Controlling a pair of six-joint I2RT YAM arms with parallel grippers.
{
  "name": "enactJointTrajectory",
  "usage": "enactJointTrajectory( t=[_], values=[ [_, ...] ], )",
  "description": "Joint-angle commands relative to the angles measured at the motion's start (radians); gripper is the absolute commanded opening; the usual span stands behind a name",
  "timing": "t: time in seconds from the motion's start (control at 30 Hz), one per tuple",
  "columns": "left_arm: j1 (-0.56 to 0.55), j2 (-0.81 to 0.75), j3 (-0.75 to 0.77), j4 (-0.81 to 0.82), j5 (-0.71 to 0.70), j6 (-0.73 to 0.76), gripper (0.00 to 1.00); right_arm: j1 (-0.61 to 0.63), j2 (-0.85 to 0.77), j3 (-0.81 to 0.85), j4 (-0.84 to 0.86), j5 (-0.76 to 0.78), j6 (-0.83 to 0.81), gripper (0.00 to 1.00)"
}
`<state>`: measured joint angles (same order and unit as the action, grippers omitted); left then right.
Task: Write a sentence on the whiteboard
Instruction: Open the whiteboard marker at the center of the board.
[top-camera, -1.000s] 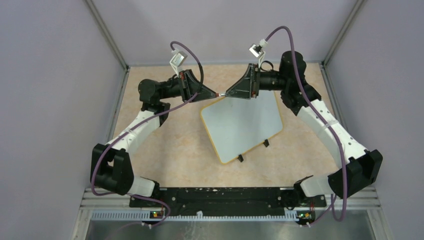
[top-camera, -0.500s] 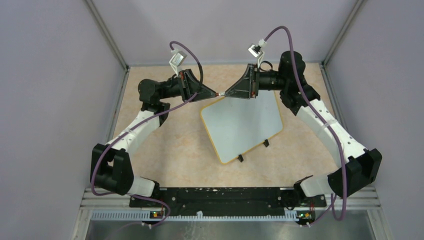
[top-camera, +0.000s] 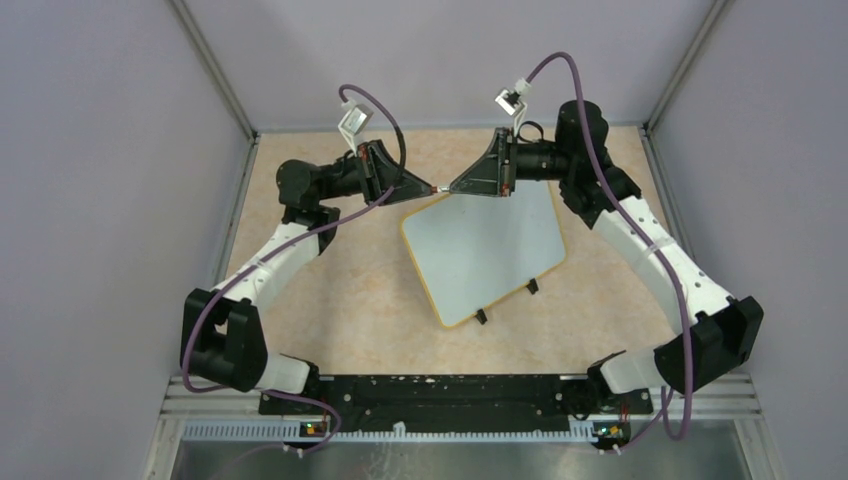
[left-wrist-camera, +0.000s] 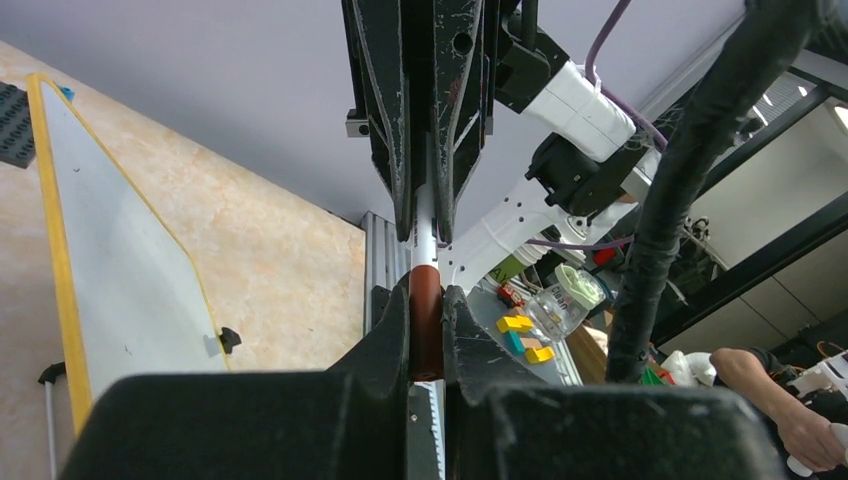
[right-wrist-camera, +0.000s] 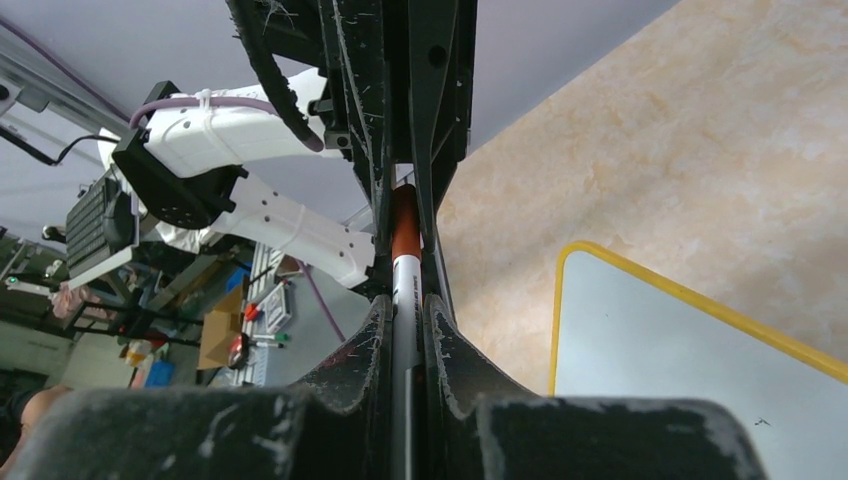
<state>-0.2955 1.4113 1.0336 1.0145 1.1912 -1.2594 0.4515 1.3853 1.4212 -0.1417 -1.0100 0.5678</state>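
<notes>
The whiteboard lies tilted on the tan table, its yellow rim and blank white face showing; the sentence is not in view. Above the board's far corner my two grippers meet tip to tip on one marker. My left gripper is shut on the marker's reddish-brown cap. My right gripper is shut on the white barrel. In the top view the left gripper comes from the left and the right gripper from the right.
Two black clip feet stick out at the board's near edge. A dark grey studded plate lies beyond the board's far corner. Grey walls close in the table on three sides, and a black rail runs along the near edge.
My right gripper's jaws have closed onto the marker barrel. Both arms stay almost still, tips together over the board's far corner.
</notes>
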Motion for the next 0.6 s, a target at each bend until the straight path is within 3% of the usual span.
enactJointTrajectory(
  t=[0.0, 0.27, 0.37, 0.43, 0.47, 0.53, 0.57],
  values=[
    [0.051, -0.042, -0.034, -0.01, 0.01, 0.022, 0.0, -0.053, -0.043, 0.045, 0.004, -0.032, -0.014, 0.0],
    [0.129, -0.07, -0.071, 0.007, 0.027, 0.007, 0.0, -0.169, -0.091, 0.002, 0.041, -0.083, 0.014, 0.0],
    [0.194, -0.083, -0.06, -0.114, 0.071, 0.082, 0.0, -0.203, -0.105, -0.002, 0.001, -0.093, -0.016, 0.0],
    [0.261, -0.098, 0.001, -0.432, 0.095, 0.33, 0.0, -0.232, -0.11, 0.013, -0.088, -0.093, -0.089, 0.0],
    [0.302, -0.106, 0.059, -0.704, 0.073, 0.527, 0.0, -0.243, -0.112, 0.018, -0.135, -0.096, -0.132, 0.0],
    [0.326, -0.095, 0.227, -1.268, -0.096, 1.007, 0.0, -0.248, -0.117, 0.042, -0.248, -0.086, -0.233, 0.0],
    [0.327, -0.087, 0.286, -1.456, -0.18, 1.178, 0.0, -0.249, -0.119, 0.054, -0.31, -0.07, -0.294, 0.0]
  ],
)
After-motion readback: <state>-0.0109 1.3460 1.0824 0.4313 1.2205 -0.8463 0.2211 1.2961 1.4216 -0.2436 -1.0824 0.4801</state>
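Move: The capped marker spans the two hands crosswise, level with both: its middle is about 5 cm to the right of the left hand, which grips the brown cap, and about 1 cm to the left of the right hand, gripping the white body. The whiteboard's middle lies some 8 cm ahead and 12 cm right of the left hand, 6 cm right of the right hand, roughly 33 cm below both. Apart go both hands, keeping their grips shut on the marker's two ends. The left draws the cap about 8 cm left while swinging nearly as far forward and sinking a little, turning roughly 20 degrees counter-clockwise, mostly at the end; the right pulls the body about 7 cm right, first edging forward, turning slightly clockwise. ##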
